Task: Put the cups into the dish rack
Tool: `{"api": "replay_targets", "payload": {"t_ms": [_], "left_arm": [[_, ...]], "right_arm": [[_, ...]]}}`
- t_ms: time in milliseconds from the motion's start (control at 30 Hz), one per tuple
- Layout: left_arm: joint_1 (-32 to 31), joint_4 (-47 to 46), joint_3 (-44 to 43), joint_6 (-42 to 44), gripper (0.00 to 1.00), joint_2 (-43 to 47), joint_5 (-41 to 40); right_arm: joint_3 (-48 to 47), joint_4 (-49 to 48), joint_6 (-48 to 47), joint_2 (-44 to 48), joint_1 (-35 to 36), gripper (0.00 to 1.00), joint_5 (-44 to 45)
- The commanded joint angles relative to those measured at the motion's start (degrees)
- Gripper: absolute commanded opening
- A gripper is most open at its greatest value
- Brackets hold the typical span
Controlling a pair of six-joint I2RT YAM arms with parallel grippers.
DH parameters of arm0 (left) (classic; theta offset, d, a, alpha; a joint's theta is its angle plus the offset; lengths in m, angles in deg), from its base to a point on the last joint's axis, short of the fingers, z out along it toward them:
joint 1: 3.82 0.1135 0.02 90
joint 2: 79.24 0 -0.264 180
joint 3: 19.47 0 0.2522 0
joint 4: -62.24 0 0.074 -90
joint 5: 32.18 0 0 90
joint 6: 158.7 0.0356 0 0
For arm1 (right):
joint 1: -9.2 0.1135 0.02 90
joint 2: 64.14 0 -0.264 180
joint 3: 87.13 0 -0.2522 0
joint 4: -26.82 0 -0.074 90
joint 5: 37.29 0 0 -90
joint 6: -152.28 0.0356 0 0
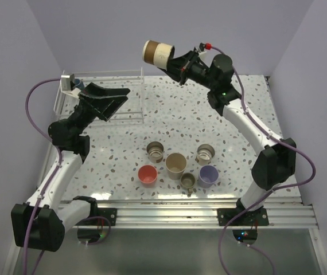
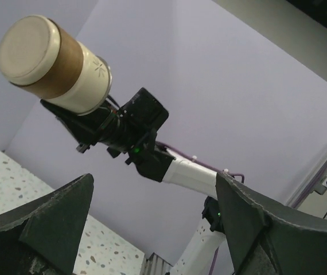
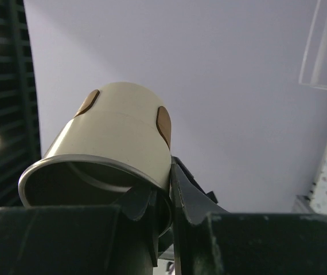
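Note:
My right gripper (image 1: 175, 62) is raised high over the back of the table. It is shut on the rim of a cream cup with a brown band (image 1: 157, 52), held on its side with its base pointing left. In the right wrist view one finger is inside the cup (image 3: 115, 134) and one outside. The left wrist view shows that cup (image 2: 51, 62) up ahead. My left gripper (image 1: 111, 101) is open and empty, held over the dish rack (image 1: 141, 94) at the back left. Several cups stand at the table's front: brown-grey (image 1: 155, 151), beige (image 1: 175, 165), red (image 1: 147, 175), metallic (image 1: 205, 153), olive (image 1: 188, 181), lavender (image 1: 208, 175).
A dark blue object (image 1: 78, 85) sits at the rack's far left end. Lavender walls close in the table on three sides. A metal rail (image 1: 169, 212) runs along the near edge between the arm bases. The rack's corner (image 3: 324, 51) shows at the top right of the right wrist view.

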Motion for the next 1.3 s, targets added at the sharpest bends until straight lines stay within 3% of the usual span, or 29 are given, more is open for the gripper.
{"api": "replay_targets", "payload": {"t_ms": [0,100,267,400,767,1133,1267], "left_arm": [[-0.1,-18.9,2.9,-9.6,0.9,-0.8,-3.5],[-0.6,-21.3,2.7,-10.4,0.9,-2.8,-4.7],[-1.0,-14.5,-1.1,-5.3,0.91,-2.9,-6.3],[-1.8,-6.3,-5.7,0.4,0.91,-3.1,-7.1],[-4.2,1.0,-12.6,7.6,0.93,-5.0,-9.5],[-6.6,0.9,-16.5,9.9,0.92,-8.8,-10.7],[-7.0,1.0,-17.6,10.4,0.87,-9.3,-11.8]], "right_arm": [[4.5,-20.3,13.5,4.1,3.7,0.0,2.6],[7.9,-25.6,15.7,5.6,6.6,0.0,6.7],[10.6,-28.2,15.9,7.9,10.5,0.0,11.3],[11.2,-28.2,15.5,9.1,11.7,0.0,12.1],[10.1,-23.0,11.6,9.0,14.1,0.0,11.6],[10.2,-21.4,9.9,7.3,17.0,0.0,11.4],[11.1,-21.1,9.8,6.8,17.3,0.0,11.5]]}}
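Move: The cream cup, pinched at its rim by the right hand, is about 18 cm ahead of the left gripper, 13 cm to its right and some 4 cm higher. The left gripper, where it is being taken, lies roughly 15 cm back and 18 cm left of the right hand, about level. Far below the left hand, some 40 cm down, the dish rack's middle is 28 cm ahead and 15 cm left, and a steel cup 3 cm ahead and 10 cm right. The cream cup is brought base first to the left gripper: the right hand keeps its rim pinch and draws back about 11 cm, going left and up by roughly half that each, while its fingers tilt up some 15 degrees. The open left hand rises about 6 cm to meet it, easing forward, fingers tipping slightly upward and staying wide. ##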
